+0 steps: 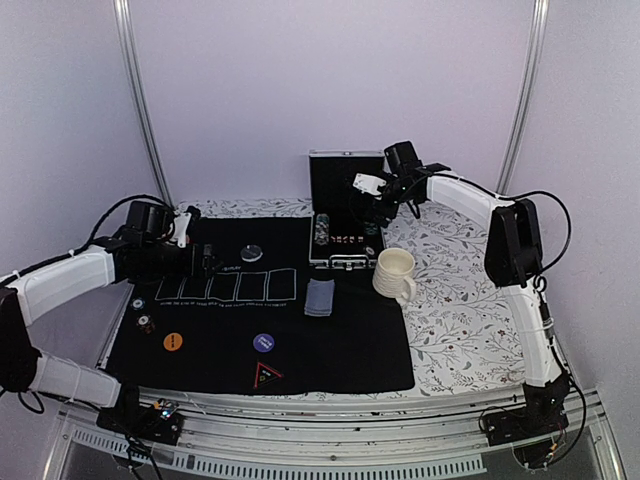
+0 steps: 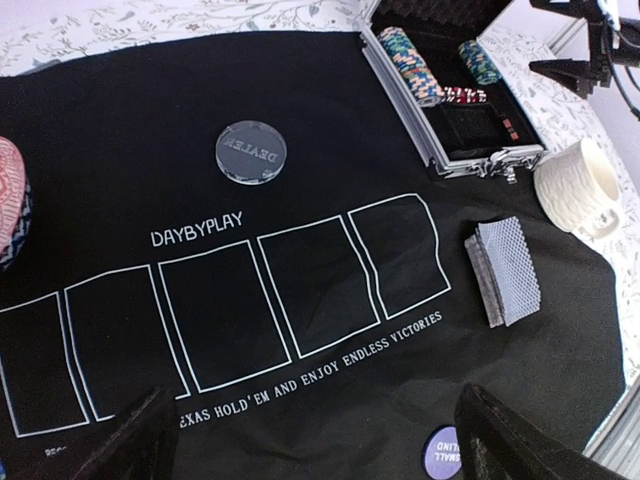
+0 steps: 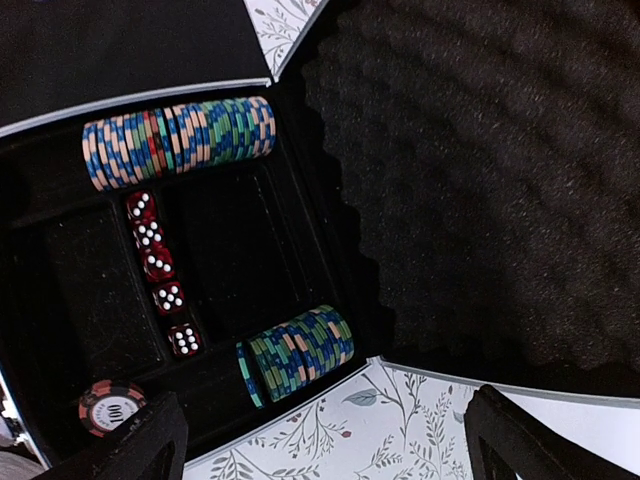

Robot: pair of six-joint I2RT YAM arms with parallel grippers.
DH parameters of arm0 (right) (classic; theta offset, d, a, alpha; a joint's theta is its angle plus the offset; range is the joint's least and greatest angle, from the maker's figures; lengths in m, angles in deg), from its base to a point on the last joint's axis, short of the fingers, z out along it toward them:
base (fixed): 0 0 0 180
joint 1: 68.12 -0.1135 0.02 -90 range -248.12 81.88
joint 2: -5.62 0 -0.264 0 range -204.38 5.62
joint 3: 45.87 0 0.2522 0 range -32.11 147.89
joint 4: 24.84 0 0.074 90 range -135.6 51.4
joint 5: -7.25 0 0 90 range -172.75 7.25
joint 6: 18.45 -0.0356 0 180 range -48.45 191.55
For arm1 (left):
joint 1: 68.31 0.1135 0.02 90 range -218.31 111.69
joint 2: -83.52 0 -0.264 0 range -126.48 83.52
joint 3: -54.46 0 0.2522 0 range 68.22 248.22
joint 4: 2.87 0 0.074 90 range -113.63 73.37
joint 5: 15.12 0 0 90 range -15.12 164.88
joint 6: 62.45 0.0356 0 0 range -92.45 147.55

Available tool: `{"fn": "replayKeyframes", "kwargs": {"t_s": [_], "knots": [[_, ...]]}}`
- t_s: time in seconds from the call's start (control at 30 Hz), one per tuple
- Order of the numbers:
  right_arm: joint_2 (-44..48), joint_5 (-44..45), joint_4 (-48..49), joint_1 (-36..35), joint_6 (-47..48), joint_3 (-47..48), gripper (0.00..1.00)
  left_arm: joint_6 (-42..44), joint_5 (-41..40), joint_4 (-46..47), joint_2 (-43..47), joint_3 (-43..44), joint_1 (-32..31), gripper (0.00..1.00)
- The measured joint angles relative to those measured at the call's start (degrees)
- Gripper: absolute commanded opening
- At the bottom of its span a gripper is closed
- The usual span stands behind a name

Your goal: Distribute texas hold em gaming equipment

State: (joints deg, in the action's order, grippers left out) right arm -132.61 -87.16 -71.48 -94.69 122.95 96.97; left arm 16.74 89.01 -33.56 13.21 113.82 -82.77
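A blue-grey deck of playing cards lies on the black poker mat, right of the printed card boxes. An orange button and a purple button sit near the mat's front. Rows of poker chips lie in the open case beside red dice. My left gripper hovers open over the mat's left part, holding nothing. Above the case, my right gripper is open and holds nothing.
A cream mug stands right of the case on the mat's right edge. A clear dealer disc lies behind the card boxes. A red-and-white chip stack sits at the mat's left. A triangular marker lies at the front.
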Motion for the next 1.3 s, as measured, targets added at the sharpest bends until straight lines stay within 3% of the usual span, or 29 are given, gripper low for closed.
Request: {"fn": "replayKeyframes", "kwargs": {"t_s": [0.23, 0.4, 0.53, 0.57, 0.97, 1.3], "knots": [[-5.1, -2.8, 0.7, 2.1, 3.1, 0.8, 1.0, 1.3, -1.4, -1.4, -3.4, 0.4, 0.0, 0.98], [-7.9, -4.4, 0.7, 2.6, 4.1, 0.8, 0.93, 1.6, -1.8, -1.7, -4.9, 0.7, 0.0, 0.98], [-8.8, -5.3, 1.0, 2.6, 4.3, 0.9, 0.66, 1.8, -2.1, -2.1, -5.7, 0.9, 0.0, 0.98], [-9.0, -5.5, 1.4, 2.6, 4.2, 1.0, 0.64, 1.9, -2.3, -2.2, -5.7, 0.9, 0.0, 0.98], [-10.3, -6.7, 3.7, 2.6, 2.7, 1.5, 0.5, 2.7, -3.3, -2.3, -6.1, 0.9, 0.2, 0.98], [-10.3, -4.6, 2.9, 2.3, 3.5, 1.5, 0.45, 2.7, -3.3, -2.4, -6.3, 0.9, 0.2, 0.98]]}}
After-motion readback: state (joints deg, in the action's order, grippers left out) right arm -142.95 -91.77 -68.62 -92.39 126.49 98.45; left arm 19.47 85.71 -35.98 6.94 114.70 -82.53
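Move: Inside the open case, the right-hand row of chips, with one chip leaning at its near end, lies about 11 cm below the right hand and 2 cm ahead, level sideways. At about chip height, the dice are 5 cm to the hand's left, level ahead; the other chip row is 10 cm left, 3 cm ahead; the red chips are 4 cm back, 1 cm left. The mug stands 12 cm back, 5 cm right. From the left hand the row is some 25 cm ahead, 33 cm right and 12 cm below. Sinking some 9 cm almost straight down into the case, the right hand comes close over the near end of the right-hand chip row, then all but stops while its wide-open fingers narrow to about half around the leaning chip's spot; contact can't be made out. The left hand, still wide open, lowers about 4 cm over the mat, tipping slightly down. ##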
